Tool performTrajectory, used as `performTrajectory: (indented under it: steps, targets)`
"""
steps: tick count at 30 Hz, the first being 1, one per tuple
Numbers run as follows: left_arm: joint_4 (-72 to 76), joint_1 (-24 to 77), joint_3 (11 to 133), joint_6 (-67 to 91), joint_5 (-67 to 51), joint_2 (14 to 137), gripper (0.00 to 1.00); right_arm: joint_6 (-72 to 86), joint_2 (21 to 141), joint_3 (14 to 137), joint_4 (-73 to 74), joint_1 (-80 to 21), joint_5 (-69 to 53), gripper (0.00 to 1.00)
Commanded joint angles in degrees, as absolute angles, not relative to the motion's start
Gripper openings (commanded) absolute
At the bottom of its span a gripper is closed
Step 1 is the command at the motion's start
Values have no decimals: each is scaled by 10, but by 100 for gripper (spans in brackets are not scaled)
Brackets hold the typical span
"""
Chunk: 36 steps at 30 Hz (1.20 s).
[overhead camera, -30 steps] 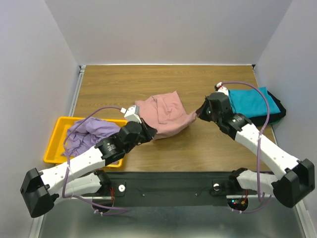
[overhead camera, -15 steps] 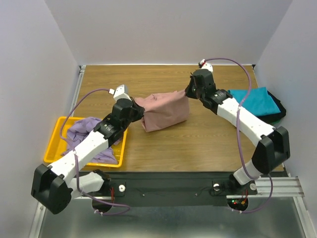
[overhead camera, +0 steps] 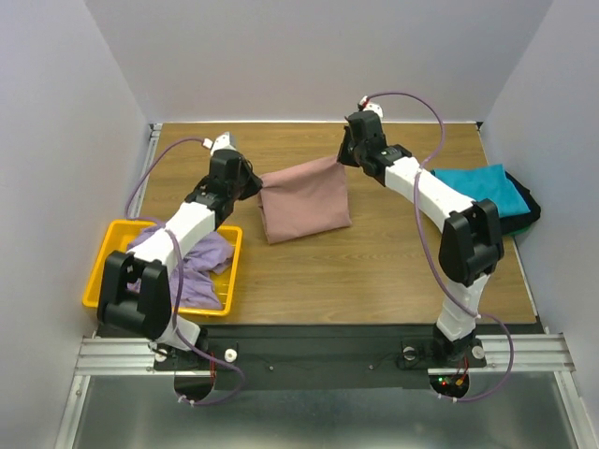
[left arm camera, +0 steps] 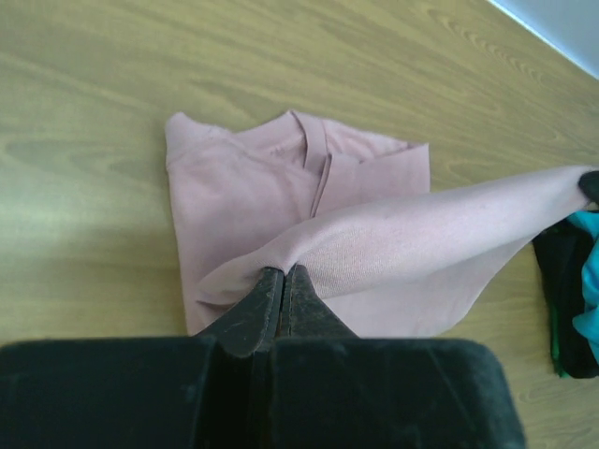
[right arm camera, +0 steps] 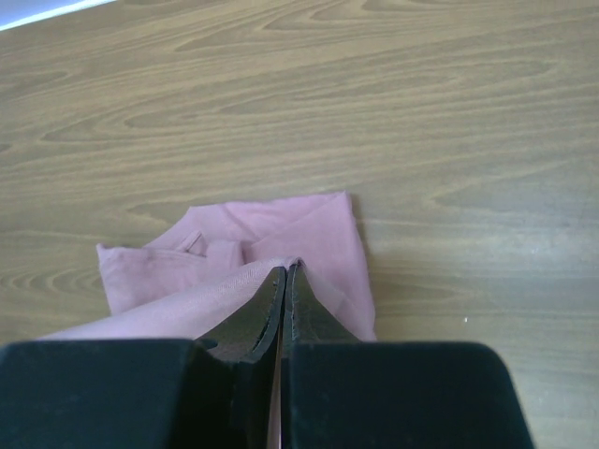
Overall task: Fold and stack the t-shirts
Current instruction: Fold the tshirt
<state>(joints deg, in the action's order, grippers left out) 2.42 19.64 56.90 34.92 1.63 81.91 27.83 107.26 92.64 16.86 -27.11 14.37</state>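
Observation:
A dusty pink t-shirt [overhead camera: 301,198] hangs stretched between both grippers over the middle of the table, its lower part lying on the wood. My left gripper [overhead camera: 254,184] is shut on its left corner, seen from the wrist as pink cloth [left arm camera: 374,248] pinched at the tips [left arm camera: 283,273]. My right gripper [overhead camera: 344,155] is shut on the right corner [right arm camera: 290,265], with the pink t-shirt [right arm camera: 243,243] below it. A lavender t-shirt [overhead camera: 192,262] lies crumpled in the yellow bin. A teal t-shirt [overhead camera: 473,192] lies folded on a black t-shirt [overhead camera: 524,210] at the right edge.
The yellow plastic bin [overhead camera: 103,271] sits at the table's front left. The teal and black stack shows at the right edge of the left wrist view [left arm camera: 571,299]. Grey walls close in the table on three sides.
Both arms have swung towards the back of the table, drawing the pink t-shirt along and pulling it from a bunched fold into a taut, flat sheet between them.

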Motion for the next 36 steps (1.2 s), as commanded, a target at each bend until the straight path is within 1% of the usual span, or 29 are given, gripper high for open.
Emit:
performTrajectory:
  steps: [1,6,9,12,13,14,15,16,17,18,19,20,22,24,25,27,28,30,32,36]
  targets:
    - [61,164,631,309,-42,860,0,265,1116,984,134,-251,141,0]
    - [59,133,692,308,-88,958,0,267,1172,1033,134,-233,112,0]
    - [61,120,735,309,-89,1028,0,261,1217,1065,134,-226,99,0]
    - [55,110,781,308,-88,1061,0,255,1264,1096,132,-217,86,1]
    - [52,108,789,308,-81,1073,0,253,1278,1119,132,-214,77,5]
    - [53,107,799,307,-79,1079,5,247,1287,1131,133,-211,72,10]
    - [47,104,805,308,-75,1082,16,244,1300,1143,133,-209,63,15]
    - [43,104,809,308,-72,1085,34,241,1303,1150,133,-208,61,24]
    - [40,103,816,307,-71,1084,56,236,1303,1152,133,-208,59,39]
    - [39,103,817,307,-70,1081,90,225,1301,1153,133,-207,49,74]
    - [39,103,817,304,-75,1071,99,222,1288,1146,133,-207,42,90]
    - [39,103,817,304,-77,1063,99,218,1276,1138,133,-208,33,100]
    - [40,105,809,309,-84,1036,98,216,1232,1113,132,-207,3,100]
    - [48,108,784,315,-90,1014,99,223,1201,1058,127,-208,-45,100]
    - [61,112,774,317,-97,1005,99,223,1183,1038,114,-208,-88,100]
    - [71,130,747,316,-108,982,99,241,1140,968,92,-210,-131,100]
    - [80,137,739,317,-110,974,99,246,1122,941,62,-214,-178,100]
    - [93,155,719,327,-111,974,99,262,1111,888,42,-216,-240,100]
    - [105,163,708,333,-130,985,99,277,1108,861,7,-220,-264,100]
    - [131,181,688,354,-154,1017,99,315,1141,829,-25,-221,-266,100]
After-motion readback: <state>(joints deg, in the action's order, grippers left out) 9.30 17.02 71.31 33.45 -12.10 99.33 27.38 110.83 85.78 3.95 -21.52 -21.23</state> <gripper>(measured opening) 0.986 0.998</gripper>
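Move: I hold the raised hem of the pink t-shirt in both hands, above its lying half. That half's far left corner is roughly 11 cm ahead of my left hand, 2 cm to its left and 8 cm below. Its far right corner lies some 9 cm straight ahead of my right hand, 10 cm down. The yellow bin sits about 21 cm back and 27 cm left of my left hand; the turquoise cloth is around 43 cm right and 6 cm back of my right. I carry the pinched hem forward and down with both hands, about 10 cm out and 7 to 10 cm lower, to lay it along the t-shirt's far edge, then open both grippers wide and let go. I lift clear: my right hand draws back some 10 cm, drifting left and turning about 25 degrees counter-clockwise, while my left backs off about 5 cm and swings right over the cloth. ##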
